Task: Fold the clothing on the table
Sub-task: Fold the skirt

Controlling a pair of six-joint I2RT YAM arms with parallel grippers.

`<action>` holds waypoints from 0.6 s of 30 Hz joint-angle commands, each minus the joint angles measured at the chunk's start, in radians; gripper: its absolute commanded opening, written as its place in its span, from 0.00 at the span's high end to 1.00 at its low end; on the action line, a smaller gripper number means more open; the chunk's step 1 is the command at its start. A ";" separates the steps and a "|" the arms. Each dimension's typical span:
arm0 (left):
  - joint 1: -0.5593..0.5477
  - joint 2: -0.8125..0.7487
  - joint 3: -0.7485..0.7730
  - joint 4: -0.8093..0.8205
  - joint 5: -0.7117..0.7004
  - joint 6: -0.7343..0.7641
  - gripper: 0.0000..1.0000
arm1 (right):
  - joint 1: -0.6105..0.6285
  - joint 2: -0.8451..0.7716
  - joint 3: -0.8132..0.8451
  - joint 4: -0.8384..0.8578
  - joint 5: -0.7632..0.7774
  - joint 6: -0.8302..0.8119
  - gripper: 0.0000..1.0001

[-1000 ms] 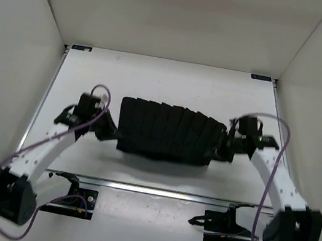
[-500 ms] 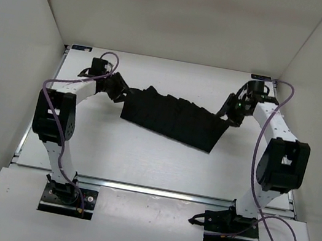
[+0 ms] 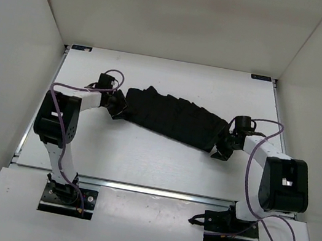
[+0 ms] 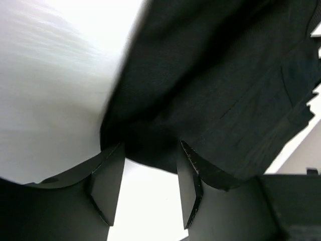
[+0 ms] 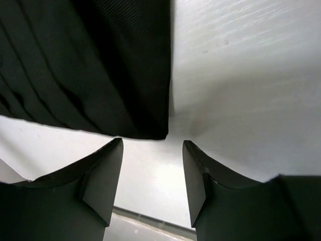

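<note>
The clothing (image 3: 174, 118), black and pleated, lies on the white table (image 3: 141, 161) as a long strip slanting from far left to near right. At its left end is my left gripper (image 3: 117, 105), open. In the left wrist view the clothing (image 4: 210, 85) has its edge at that gripper's tips (image 4: 150, 148), with bare table between the fingers (image 4: 108, 183). My right gripper (image 3: 222, 147) is open at the strip's right end. In the right wrist view a corner of the clothing (image 5: 90, 65) lies just ahead of the open gripper (image 5: 152, 142), and nothing is held.
White walls close in the table on the left, right and far sides. A silver rail (image 3: 155, 190) runs along the near edge, with both arm bases (image 3: 66, 197) (image 3: 226, 226) on the near side of it. Purple cables (image 3: 254, 193) loop off the arms.
Both grippers have opened and let go of the clothing's ends. The clothing was carried away from the near edge and now lies flat further back. The right gripper has drawn back nearer.
</note>
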 commanded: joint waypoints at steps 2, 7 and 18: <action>-0.035 0.039 -0.015 0.053 -0.078 0.013 0.49 | -0.008 0.054 -0.017 0.178 0.001 0.077 0.52; -0.058 0.025 -0.071 0.079 -0.119 0.030 0.97 | -0.063 0.142 0.000 0.247 -0.012 0.043 0.99; -0.246 -0.181 -0.355 0.242 -0.043 -0.129 1.00 | -0.239 0.085 0.181 -0.094 0.036 -0.257 1.00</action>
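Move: The folded skirt's near left corner lies just under the left hand, about 2 cm below and 1 cm to its right; its far left corner is roughly 12 cm farther out than the hand, 1 cm to the right. The near right corner lies some 2 cm ahead of the right hand, 1 cm to its left and 2 cm below; the skirt's far right corner is around 13 cm ahead of that hand, straight out. The skirt's two near corners are each pinched as the open fingers sink 1 to 2 cm and shut on them, the right hand easing about 3 cm forward to reach its corner. Staying low, the left hand then drags its corner some 7 cm back towards the base and 5 cm right, while the right hand draws the other about 7 cm to the right. ##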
